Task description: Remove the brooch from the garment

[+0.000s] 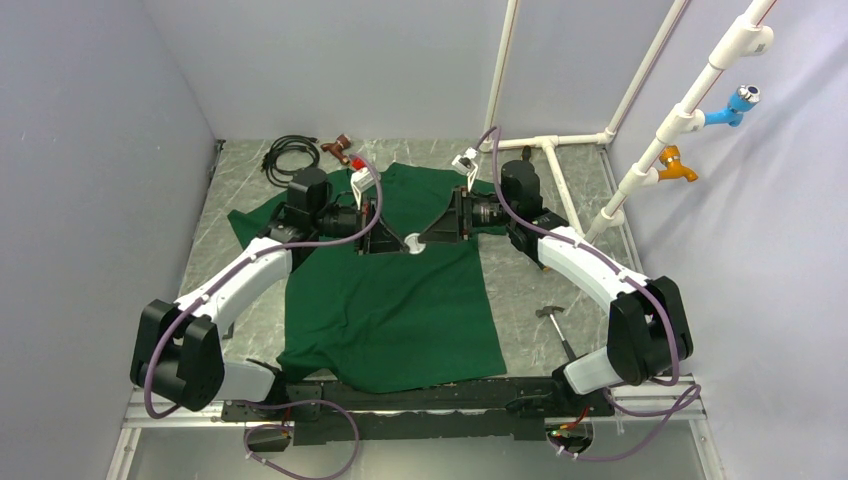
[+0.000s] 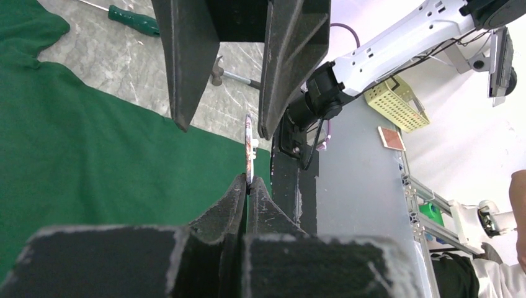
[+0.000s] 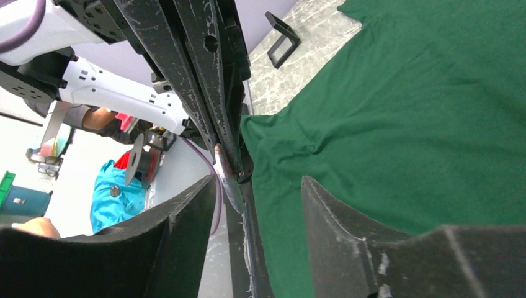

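Observation:
The garment (image 1: 390, 310), a dark green T-shirt, lies spread flat on the table. Over its chest both grippers meet tip to tip. The brooch (image 1: 412, 243) shows there as a small pale disc between them. In the left wrist view the brooch (image 2: 249, 146) stands edge-on, its lower rim pinched in my left gripper (image 2: 249, 181), which is shut on it. In the right wrist view the brooch (image 3: 228, 177) is a thin grey sliver against the left arm's fingers. My right gripper (image 3: 258, 181) is open, its fingers apart on either side of the brooch without touching it.
A hammer (image 1: 553, 322) lies on the marble table right of the shirt. A coiled black cable (image 1: 290, 153) and a brown tap (image 1: 340, 148) sit at the back left. White pipes (image 1: 560, 150) run along the back right. A green-handled screwdriver (image 2: 133, 20) lies beyond the shirt.

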`<state>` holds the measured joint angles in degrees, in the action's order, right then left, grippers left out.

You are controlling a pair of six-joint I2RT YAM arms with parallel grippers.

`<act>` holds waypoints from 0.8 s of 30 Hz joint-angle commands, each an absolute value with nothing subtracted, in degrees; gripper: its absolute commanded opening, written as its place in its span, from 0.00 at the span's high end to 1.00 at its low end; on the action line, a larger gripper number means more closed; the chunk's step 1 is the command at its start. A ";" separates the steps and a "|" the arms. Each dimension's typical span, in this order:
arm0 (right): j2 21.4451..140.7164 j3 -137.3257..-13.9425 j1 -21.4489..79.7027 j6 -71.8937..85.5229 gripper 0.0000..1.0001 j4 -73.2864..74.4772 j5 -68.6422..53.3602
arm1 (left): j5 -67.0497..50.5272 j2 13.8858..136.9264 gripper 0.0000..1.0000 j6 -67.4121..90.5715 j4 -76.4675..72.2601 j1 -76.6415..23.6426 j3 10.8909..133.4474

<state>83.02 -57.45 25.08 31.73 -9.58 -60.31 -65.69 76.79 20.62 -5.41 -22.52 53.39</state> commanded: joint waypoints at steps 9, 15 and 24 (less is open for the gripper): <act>80.25 -59.22 24.17 26.28 0.21 -6.12 -60.95 | -61.82 77.35 1.00 -6.94 29.84 -17.09 65.52; 79.52 -60.69 23.12 20.38 0.01 -0.33 -58.94 | -53.76 75.42 1.00 -21.70 49.44 -9.77 68.56; 79.26 -62.43 23.03 12.93 0.00 7.58 -56.06 | -28.61 63.19 1.00 -33.28 59.76 0.48 59.39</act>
<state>81.45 -59.92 23.22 18.15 4.78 -57.28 -42.13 70.17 -25.39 53.25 -1.91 63.00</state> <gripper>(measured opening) 0.994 0.021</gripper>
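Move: Held already in the left fingers, the brooch sticks out about 2 cm to that hand's right; the bare table it seems bound for lies roughly 30 cm left, 5 cm back and 25 cm below. The black frame is some 38 cm left and 9 cm back, the left sleeve about 28 cm left and 8 cm ahead, both on the table. From the right hand, the brooch lies about 2 cm left and 1 cm back, level with it. Swinging left with gathering speed, the left hand keeps its pinch on the brooch and carries it over the garment away from the right gripper, about 16 cm, sinking 6 or 7 cm on the way while its fingers tip some 35 degrees downward and swivel counter-clockwise. The right hand, half open already, spreads its fingers fully and eases a couple of centimetres right and down. ##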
